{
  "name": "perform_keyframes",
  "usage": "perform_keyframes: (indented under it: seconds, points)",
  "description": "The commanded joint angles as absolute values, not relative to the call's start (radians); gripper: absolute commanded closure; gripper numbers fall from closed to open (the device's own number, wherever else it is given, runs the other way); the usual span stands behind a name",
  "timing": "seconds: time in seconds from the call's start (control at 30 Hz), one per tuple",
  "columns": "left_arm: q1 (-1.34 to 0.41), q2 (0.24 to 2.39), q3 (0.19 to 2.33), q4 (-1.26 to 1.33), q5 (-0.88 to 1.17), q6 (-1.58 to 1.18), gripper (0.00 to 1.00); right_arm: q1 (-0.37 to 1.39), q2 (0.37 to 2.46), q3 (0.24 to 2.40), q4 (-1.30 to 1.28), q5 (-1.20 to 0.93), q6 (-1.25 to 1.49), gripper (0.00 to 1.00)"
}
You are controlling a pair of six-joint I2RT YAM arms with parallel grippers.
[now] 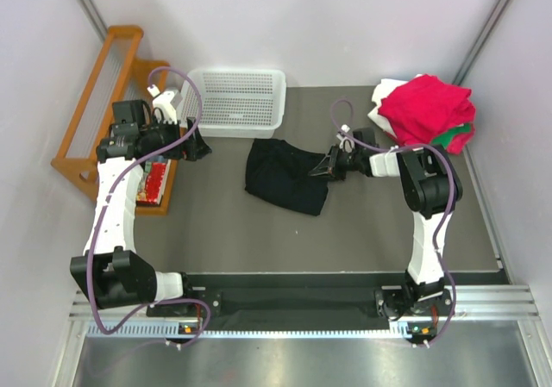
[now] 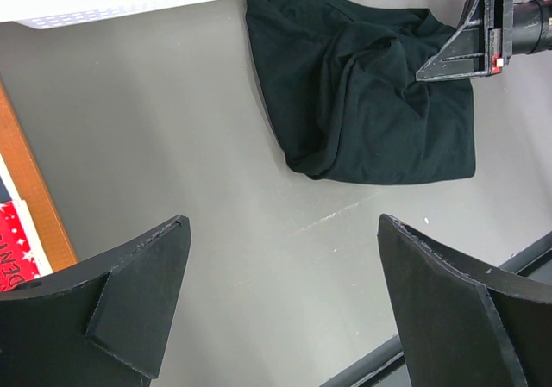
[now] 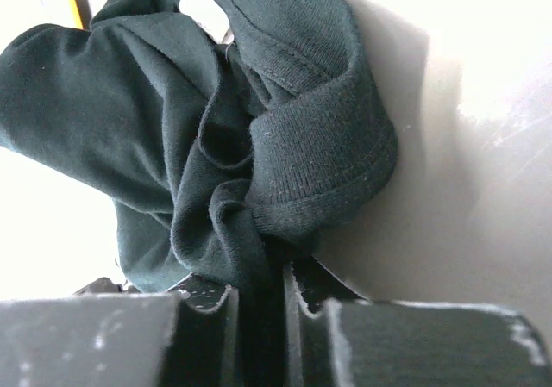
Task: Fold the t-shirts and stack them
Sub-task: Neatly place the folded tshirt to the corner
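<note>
A crumpled black t-shirt (image 1: 285, 176) lies in the middle of the grey table (image 1: 224, 232). My right gripper (image 1: 321, 168) is at the shirt's right edge, shut on a bunched fold of black t-shirt (image 3: 259, 223) cloth pinched between its fingers (image 3: 207, 318). In the left wrist view that same black t-shirt (image 2: 371, 102) lies ahead, with the right gripper (image 2: 431, 70) at its top right. My left gripper (image 2: 280, 275) hangs open over bare table, left of the shirt, nothing in it. Folded red (image 1: 427, 107), green (image 1: 457, 135) and white (image 1: 385, 94) t-shirts are stacked at the back right.
A white perforated basket (image 1: 237, 101) stands at the back, just behind the black shirt. A wooden rack (image 1: 103, 102) with a red item (image 1: 155, 182) sits at the left. White walls close in both sides.
</note>
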State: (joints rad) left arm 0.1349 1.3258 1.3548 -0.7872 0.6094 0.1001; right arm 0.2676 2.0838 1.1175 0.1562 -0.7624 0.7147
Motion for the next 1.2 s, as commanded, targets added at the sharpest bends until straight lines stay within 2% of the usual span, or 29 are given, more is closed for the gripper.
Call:
perform_keyframes:
  seconds: [0.0,0.23,0.27,0.37,0.53,0.6,0.73,0.87,1.17]
  points:
    - [0.138,1.287,1.374,-0.798,0.618,0.120,0.06,0.298,2.129,1.117,0.023,-0.667,0.658,1.00]
    - [0.140,1.285,1.362,-0.808,0.609,0.133,0.06,0.311,2.051,1.178,0.002,-0.675,0.631,1.00]
    - [0.140,1.284,1.355,-0.807,0.609,0.135,0.06,0.317,2.040,1.212,-0.064,-0.676,0.614,1.00]
    - [0.138,1.279,1.342,-0.799,0.611,0.127,0.06,0.339,2.023,1.415,-0.241,-0.663,0.523,1.00]
    - [0.138,1.269,1.335,-0.796,0.614,0.124,0.06,0.310,2.112,1.918,-0.519,-0.634,0.454,1.00]
    - [0.138,1.261,1.328,-0.796,0.609,0.126,0.06,0.258,2.164,2.140,-0.570,-0.644,0.497,1.00]
    - [0.138,1.250,1.321,-0.799,0.607,0.130,0.06,0.129,2.285,2.393,-0.556,-0.692,0.630,1.00]
    - [0.138,1.239,1.313,-0.804,0.597,0.138,0.06,-0.064,2.247,2.344,-0.430,-0.700,0.771,1.00]
    - [0.138,1.252,1.281,-0.779,0.634,0.115,0.06,-0.297,2.063,2.185,-0.304,-0.687,0.863,1.00]
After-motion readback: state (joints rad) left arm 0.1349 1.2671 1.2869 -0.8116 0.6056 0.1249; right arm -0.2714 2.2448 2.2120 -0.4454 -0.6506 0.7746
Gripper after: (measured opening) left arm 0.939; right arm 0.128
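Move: The right gripper already pinches the black folded t-shirt by its right edge near table level; the t-shirt's middle lies about 9 cm to its left and level with it. The red stack, where the t-shirt is to go, is roughly 15 cm ahead and 30 cm to the right; the white cloth's showing edge is about 19 cm ahead and 18 cm right. From the left hand the red stack is some 18 cm ahead, 62 cm right and 20 cm below. Keep the right gripper shut on the black t-shirt's edge and lift it fast, up and forward, until it is about 27 cm higher. Then sweep it to the right, still reaching forward, towards and over the red stack, turning the hand some 35 degrees clockwise and sinking a few centimetres late on; finish roughly 30 cm right of the start. ##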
